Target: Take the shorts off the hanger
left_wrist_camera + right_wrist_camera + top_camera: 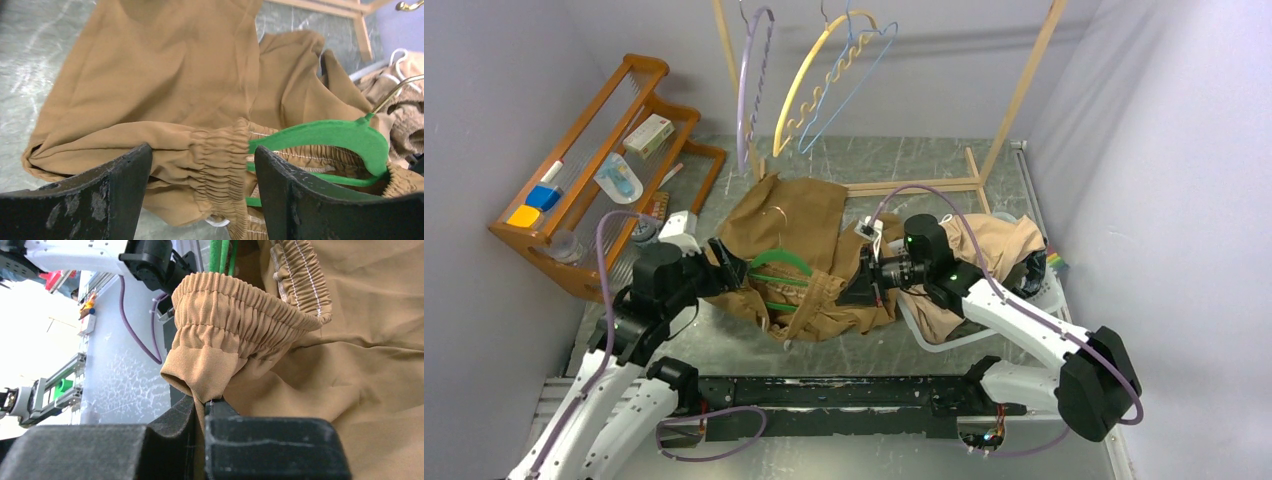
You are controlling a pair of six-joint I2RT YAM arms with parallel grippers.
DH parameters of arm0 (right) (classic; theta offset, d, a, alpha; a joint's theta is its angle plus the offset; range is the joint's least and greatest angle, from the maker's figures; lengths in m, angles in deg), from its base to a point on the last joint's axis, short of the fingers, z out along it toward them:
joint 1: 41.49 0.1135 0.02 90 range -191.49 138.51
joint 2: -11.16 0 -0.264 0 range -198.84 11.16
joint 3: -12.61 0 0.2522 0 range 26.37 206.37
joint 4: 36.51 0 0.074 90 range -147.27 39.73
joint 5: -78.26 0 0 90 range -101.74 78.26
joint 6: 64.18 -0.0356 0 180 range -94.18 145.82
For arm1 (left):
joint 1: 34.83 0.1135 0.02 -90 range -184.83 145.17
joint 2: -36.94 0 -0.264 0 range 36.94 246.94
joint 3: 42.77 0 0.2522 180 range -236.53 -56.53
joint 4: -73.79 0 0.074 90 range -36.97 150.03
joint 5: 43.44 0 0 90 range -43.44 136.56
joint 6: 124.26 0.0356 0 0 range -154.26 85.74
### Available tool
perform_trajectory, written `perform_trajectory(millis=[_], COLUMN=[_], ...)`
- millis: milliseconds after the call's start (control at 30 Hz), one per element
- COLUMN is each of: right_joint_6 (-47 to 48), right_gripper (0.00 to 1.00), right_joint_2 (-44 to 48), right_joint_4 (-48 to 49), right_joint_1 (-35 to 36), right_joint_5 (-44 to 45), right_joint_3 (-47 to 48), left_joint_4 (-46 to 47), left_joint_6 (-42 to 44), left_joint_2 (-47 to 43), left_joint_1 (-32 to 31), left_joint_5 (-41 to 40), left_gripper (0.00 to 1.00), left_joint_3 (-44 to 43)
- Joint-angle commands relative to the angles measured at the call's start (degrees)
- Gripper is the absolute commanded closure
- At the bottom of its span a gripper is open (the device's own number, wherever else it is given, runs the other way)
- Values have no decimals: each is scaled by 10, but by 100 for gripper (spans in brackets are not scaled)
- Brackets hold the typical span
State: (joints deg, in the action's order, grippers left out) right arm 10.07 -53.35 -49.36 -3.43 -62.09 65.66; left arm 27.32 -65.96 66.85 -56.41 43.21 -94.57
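Note:
Tan-brown shorts (799,225) lie spread on the table with a green hanger (782,268) still inside their elastic waistband. My left gripper (732,268) is at the waistband's left end. In the left wrist view this gripper (202,172) is open, its fingers (107,195) standing either side of the gathered waistband (220,155), with the hanger (325,137) just right of it. My right gripper (866,282) is at the waistband's right end. In the right wrist view this gripper (202,407) is shut on a fold of the shorts (210,365) below the hanger (220,255).
A light beige garment (1004,240) lies in a white basket (954,342) at the right. A wooden rail frame (1016,105) at the back carries empty purple (752,85), yellow (804,90) and blue (856,90) hangers. A wooden rack (589,175) with small items stands at the left.

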Motion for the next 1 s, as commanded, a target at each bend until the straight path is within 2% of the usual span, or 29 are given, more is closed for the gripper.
perform_trajectory(millis=[0,200,367,500,600,800,867,933,967], right_joint_6=[5,4,9,2,10,34,38,38,40], right_gripper=[100,100,100,100,100,100,100,100,100], right_joint_2=[-17,-13,-21,-30,-28,1,8,9,7], right_joint_4=[27,29,12,20,18,-22,-28,-35,-41], right_joint_1=[7,7,7,7,7,7,7,7,8], right_joint_5=[-59,-11,66,25,-16,15,26,38,42], right_joint_3=[29,18,20,34,40,42,40,39,42], left_joint_4=[31,27,-30,-71,-66,-73,-78,-82,-84], left_joint_6=[20,20,24,16,14,-4,-6,-13,-17], left_joint_2=[41,89,132,167,176,168,162,157,155], left_joint_1=[-1,-1,-1,-1,-1,-1,-1,-1,-1], left_joint_5=[100,113,83,62,60,5,-17,-30,-36], left_gripper=[23,34,39,42,51,70,83,84,80], left_joint_3=[-3,-21,-59,-83,-85,-101,-103,-106,-106])
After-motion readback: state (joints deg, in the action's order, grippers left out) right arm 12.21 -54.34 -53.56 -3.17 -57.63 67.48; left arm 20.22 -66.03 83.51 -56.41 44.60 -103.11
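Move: Just under the left hand's open fingers, about 2 cm ahead, 2 cm to the right and 4 cm down, is the left end of the shorts' waistband. The green hanger's middle is 8 cm to that hand's right and 2 cm ahead, a little lower; the shorts' legs spread some 12 cm ahead and 9 cm right. From the right hand, which already holds the waistband's other end, the left end lies roughly 17 cm left and 3 cm ahead. Sinking about 4 cm onto the left end of the shorts' waistband, the left hand first slides some 2 cm right and tips its fingers down around 15 degrees, closing them most of the way to pinch the elastic. Near the end it rises about 1 cm and eases left. The right hand stays close to its place, keeping its shut grip on the other end. ##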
